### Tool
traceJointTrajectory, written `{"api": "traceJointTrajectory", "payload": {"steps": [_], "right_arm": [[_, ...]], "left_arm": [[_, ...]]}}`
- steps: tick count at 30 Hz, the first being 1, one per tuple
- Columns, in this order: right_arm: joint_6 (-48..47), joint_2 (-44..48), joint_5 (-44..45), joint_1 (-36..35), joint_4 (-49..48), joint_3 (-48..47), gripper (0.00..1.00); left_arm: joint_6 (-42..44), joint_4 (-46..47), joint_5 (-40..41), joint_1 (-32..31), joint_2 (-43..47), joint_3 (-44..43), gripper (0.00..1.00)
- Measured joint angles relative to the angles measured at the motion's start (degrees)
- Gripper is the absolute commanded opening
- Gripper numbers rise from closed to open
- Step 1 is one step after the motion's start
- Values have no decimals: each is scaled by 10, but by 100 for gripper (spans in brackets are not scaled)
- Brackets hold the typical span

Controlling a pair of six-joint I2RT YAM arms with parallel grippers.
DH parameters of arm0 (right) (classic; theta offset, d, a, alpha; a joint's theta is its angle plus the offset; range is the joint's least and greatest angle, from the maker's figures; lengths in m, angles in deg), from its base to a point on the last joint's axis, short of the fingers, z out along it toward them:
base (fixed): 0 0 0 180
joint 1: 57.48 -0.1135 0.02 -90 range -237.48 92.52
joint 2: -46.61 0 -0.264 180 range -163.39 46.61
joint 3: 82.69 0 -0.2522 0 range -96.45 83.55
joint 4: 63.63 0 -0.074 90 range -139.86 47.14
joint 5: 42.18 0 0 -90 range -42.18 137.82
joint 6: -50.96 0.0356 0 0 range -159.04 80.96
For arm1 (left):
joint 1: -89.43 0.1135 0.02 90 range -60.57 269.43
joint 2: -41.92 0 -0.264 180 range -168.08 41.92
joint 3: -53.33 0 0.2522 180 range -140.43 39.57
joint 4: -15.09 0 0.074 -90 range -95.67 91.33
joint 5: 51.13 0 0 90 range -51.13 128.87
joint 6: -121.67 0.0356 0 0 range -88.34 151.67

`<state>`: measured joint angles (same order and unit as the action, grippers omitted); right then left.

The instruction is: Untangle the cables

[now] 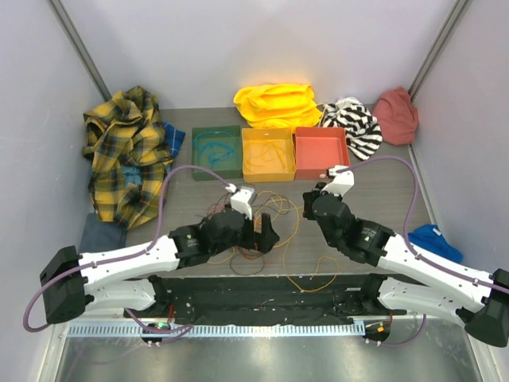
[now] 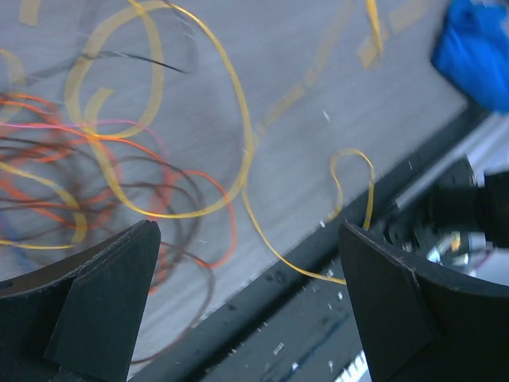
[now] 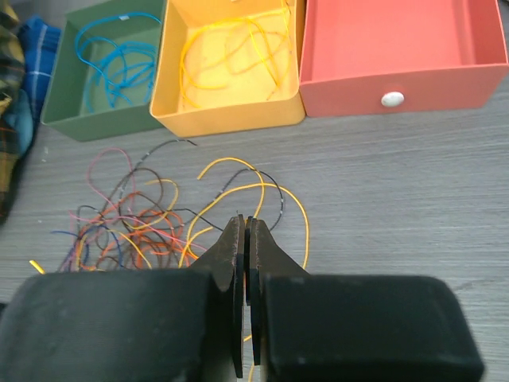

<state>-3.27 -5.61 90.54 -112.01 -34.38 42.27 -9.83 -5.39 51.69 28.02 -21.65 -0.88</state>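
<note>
The cables [image 1: 241, 260] lie as a loose tangle of orange, red, dark and yellow loops [image 3: 127, 231] on the grey table in front of the trays. My left gripper [image 1: 266, 235] hovers over the tangle's near right side and is open wide. Its fingers [image 2: 103, 310] straddle a long yellow cable [image 2: 238, 135] and the table's dark front strip without touching either. My right gripper [image 1: 312, 200] is just right of the tangle. Its jaws [image 3: 248, 219] are shut on a thin yellow cable, which shows in the slit between them. A yellow loop [image 3: 294, 207] curves around the tips.
A green tray [image 1: 216, 167] with teal cable, a yellow tray [image 1: 268, 171] with yellow cables and a red tray [image 1: 321, 169] stand in a row behind. Clothes ring the table: a plaid shirt [image 1: 127, 155], yellow cloth [image 1: 277, 103], striped cloth [image 1: 354, 123], red cloth [image 1: 396, 114] and blue cloth [image 1: 436, 239].
</note>
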Motion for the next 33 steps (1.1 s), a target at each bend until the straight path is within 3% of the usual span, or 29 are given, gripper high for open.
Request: {"api": "traceJointTrajectory", "payload": {"steps": [9,16,23,28,33], "right_arm": [[4,7,-7,12,0,-7,1],[4,56,-20,18,2,-6,1],[4,110,-60,18,2,-22,1],[11,119,-90,18,3,-36,1],[22,137,-116,18,12,-51,1]], "left_arm": [[64,85,-37,-142,-97,4,100],[65,122,-1,-141,-143,8,100],[92,249,61,-140,-130,29,100],[131,376,94,-131,-164,50,100],[125,426,98,-85,-212,54,97]]}}
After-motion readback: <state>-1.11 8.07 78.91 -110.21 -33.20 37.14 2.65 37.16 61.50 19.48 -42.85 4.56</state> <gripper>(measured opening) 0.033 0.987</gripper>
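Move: The strand of yellow cable hanging from my closed right fingers is what my open left hand goes for. The middle of that strand is about 9 cm right of my left hand, 3 cm ahead and 5 cm below. Some 15 cm below my left hand, the tangle lies about 8 cm ahead and 9 cm left, and the cable's front loop 17 cm right and 6 cm back. From my right hand, the strand's middle is about 4 cm back, 3 cm left and 10 cm down. I swing my left hand back and right about 10 cm, dipping as it goes, then bring it forward again beside the hanging yellow strand, rising and finally sinking a little. It ends about 8 cm right of its start, tipped up some 20 degrees, jaws still wide open. Meanwhile my right hand keeps its grip on the cable, lifting it about 10 cm, easing back slightly and rolling its left side up. ##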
